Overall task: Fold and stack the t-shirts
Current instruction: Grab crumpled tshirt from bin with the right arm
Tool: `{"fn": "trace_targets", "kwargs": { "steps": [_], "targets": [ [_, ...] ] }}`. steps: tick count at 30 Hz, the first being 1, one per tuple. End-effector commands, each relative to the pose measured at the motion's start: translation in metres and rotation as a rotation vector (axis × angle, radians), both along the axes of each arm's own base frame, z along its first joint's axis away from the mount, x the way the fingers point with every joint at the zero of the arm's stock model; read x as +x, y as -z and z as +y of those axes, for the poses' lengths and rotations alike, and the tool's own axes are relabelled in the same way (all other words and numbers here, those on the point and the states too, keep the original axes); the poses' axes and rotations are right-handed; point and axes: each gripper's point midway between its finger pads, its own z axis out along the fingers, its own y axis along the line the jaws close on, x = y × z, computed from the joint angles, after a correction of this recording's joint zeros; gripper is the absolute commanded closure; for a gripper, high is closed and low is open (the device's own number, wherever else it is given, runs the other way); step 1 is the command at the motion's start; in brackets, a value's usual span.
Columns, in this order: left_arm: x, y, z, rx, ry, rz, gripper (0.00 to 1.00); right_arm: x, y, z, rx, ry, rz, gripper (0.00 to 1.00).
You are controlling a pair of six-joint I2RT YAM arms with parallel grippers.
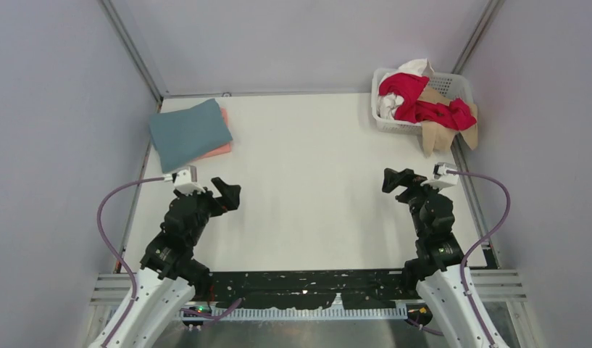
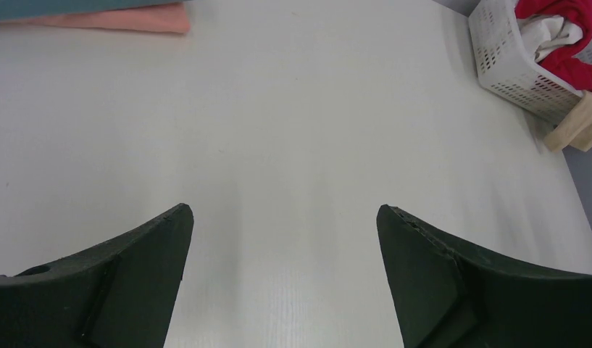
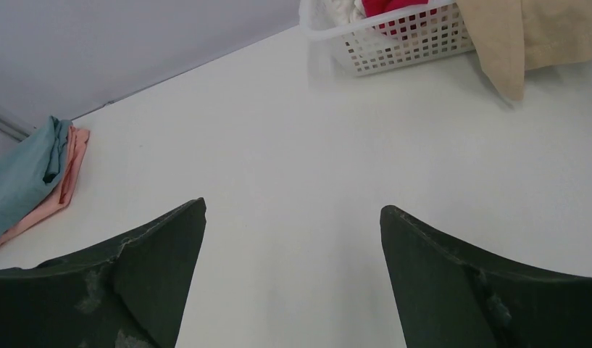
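Observation:
A folded teal-blue t-shirt (image 1: 188, 133) lies on a folded salmon pink t-shirt (image 1: 222, 148) at the table's back left; the pair also shows in the right wrist view (image 3: 24, 174). A bright red t-shirt (image 1: 420, 101), a white one (image 1: 388, 106) and a tan one (image 1: 439, 135) lie crumpled in the white basket (image 1: 452, 82) at the back right, the tan one hanging over its front. My left gripper (image 1: 227, 194) is open and empty above the near left of the table. My right gripper (image 1: 395, 180) is open and empty at the near right.
Grey walls enclose the white table (image 1: 307, 181) on three sides. The basket stands in the back right corner, also seen in the left wrist view (image 2: 510, 65). A black perforated strip (image 1: 300, 288) runs along the near edge between the arm bases.

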Motion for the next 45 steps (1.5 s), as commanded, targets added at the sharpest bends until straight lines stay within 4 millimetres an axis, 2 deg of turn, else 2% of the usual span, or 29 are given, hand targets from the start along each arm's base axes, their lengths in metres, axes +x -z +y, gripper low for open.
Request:
{"fn": "trace_targets", "kwargs": {
  "steps": [1,2,3,4,5,6,8,12,13,18,19,21,22,23,24,25,26,27,28,29,30,31,32,33,34,35,37,41,45],
  "targets": [
    [0.006,-0.007,0.0,0.005,-0.009,-0.022,0.01,0.006,-0.015,-0.014,0.024,0.094,0.006,0.05],
    [0.007,-0.007,-0.001,0.006,-0.007,-0.019,0.01,0.007,-0.019,-0.016,0.019,0.103,0.024,0.05],
    [0.008,-0.006,-0.002,0.007,-0.005,-0.015,0.01,0.009,-0.012,-0.019,0.009,0.124,0.073,0.05],
    [0.01,-0.006,-0.002,0.009,-0.006,-0.011,0.01,0.012,-0.026,-0.019,0.013,0.13,0.06,0.05],
    [0.011,-0.006,-0.003,0.011,-0.006,-0.006,0.01,0.018,-0.019,-0.021,-0.001,0.144,0.112,0.05],
    [0.013,-0.006,-0.004,0.013,-0.006,-0.003,0.01,0.024,-0.038,-0.02,0.003,0.147,0.092,0.05],
    [0.016,-0.005,-0.005,0.021,-0.005,0.012,0.01,0.041,-0.05,-0.016,-0.024,0.134,0.125,0.05],
    [0.022,-0.004,-0.008,0.029,-0.002,0.024,0.01,0.089,-0.067,-0.02,-0.127,0.171,0.227,0.05],
    [0.023,-0.003,-0.009,0.034,0.0,0.029,0.01,0.108,-0.074,-0.025,-0.154,0.191,0.271,0.05],
    [0.026,0.002,-0.007,0.048,-0.012,0.03,0.01,0.165,-0.085,-0.068,-0.23,0.291,0.424,0.05],
    [0.028,0.003,-0.007,0.05,-0.016,0.026,0.01,0.184,-0.088,-0.071,-0.237,0.281,0.418,0.05],
    [0.03,0.002,-0.006,0.053,-0.022,0.024,0.01,0.212,-0.088,-0.07,-0.265,0.231,0.419,0.05],
    [0.031,0.002,-0.007,0.055,-0.023,0.025,0.01,0.225,-0.073,-0.071,-0.288,0.224,0.457,0.05],
    [0.032,0.002,-0.007,0.058,-0.022,0.027,0.01,0.235,-0.087,-0.072,-0.296,0.225,0.432,0.05],
    [0.033,0.003,-0.007,0.061,-0.022,0.029,0.01,0.248,-0.069,-0.073,-0.332,0.207,0.469,0.05],
    [0.034,0.003,-0.008,0.066,-0.023,0.034,0.01,0.258,-0.082,-0.078,-0.338,0.22,0.441,0.04],
    [0.035,0.005,-0.007,0.073,-0.025,0.042,0.01,0.268,-0.067,-0.089,-0.36,0.237,0.474,0.04],
    [0.036,0.005,-0.007,0.077,-0.031,0.048,0.01,0.276,-0.078,-0.093,-0.368,0.249,0.451,0.03],
    [0.037,0.006,-0.006,0.085,-0.036,0.054,0.01,0.285,-0.065,-0.098,-0.397,0.253,0.476,0.02],
    [0.037,0.008,-0.005,0.093,-0.041,0.064,0.01,0.293,-0.075,-0.1,-0.409,0.247,0.449,0.01],
    [0.038,0.008,-0.004,0.098,-0.046,0.066,0.01,0.301,-0.064,-0.101,-0.456,0.221,0.463,0.01],
    [0.039,0.009,-0.003,0.104,-0.05,0.073,0.01,0.308,-0.069,-0.098,-0.479,0.187,0.444,0.0],
    [0.039,0.011,-0.003,0.11,-0.052,0.08,0.01,0.313,-0.056,-0.098,-0.535,0.149,0.473,0.0],
    [0.04,0.012,-0.003,0.114,-0.054,0.084,0.01,0.318,-0.063,-0.097,-0.574,0.123,0.459,0.0],
    [0.04,0.013,-0.003,0.116,-0.054,0.089,0.01,0.322,-0.054,-0.098,-0.594,0.108,0.474,0.0],
    [0.041,0.013,-0.003,0.117,-0.054,0.091,0.01,0.325,-0.059,-0.099,-0.632,0.096,0.464,0.0],
    [0.041,0.015,-0.003,0.123,-0.053,0.099,0.01,0.332,-0.054,-0.099,-0.692,0.062,0.467,0.0],
    [0.042,0.018,-0.002,0.132,-0.059,0.113,0.01,0.339,-0.035,-0.089,-0.794,-0.069,0.477,0.03],
    [0.043,0.02,-0.001,0.142,-0.064,0.123,0.01,0.346,-0.025,-0.096,-0.84,-0.052,0.495,0.04]
  ]
}}
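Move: The red shirt lies crumpled in the white bin, some 31 cm ahead of the right hand, about 10 cm to its right and 9 cm lower. The white shirt shows at the bin's left side, about 29 cm ahead and 3 cm right of that hand; the tan shirt hangs over the near right corner, roughly 21 cm ahead and 17 cm right. From the left hand the red shirt is about 33 cm ahead and 57 cm right, 8 cm lower. The right arm reaches out fast in an arc to the bin, some 33 cm forward and about 9 cm right, rising on the way before sinking almost to its starting height, and slows with its wide-open fingers over the red shirt. Meanwhile the wrist tips down some 30 degrees and rolls its left side down about 40, no grip being taken yet, while the empty left hand sinks about 5 cm over the bare table and eases forward, tilting slightly down. ##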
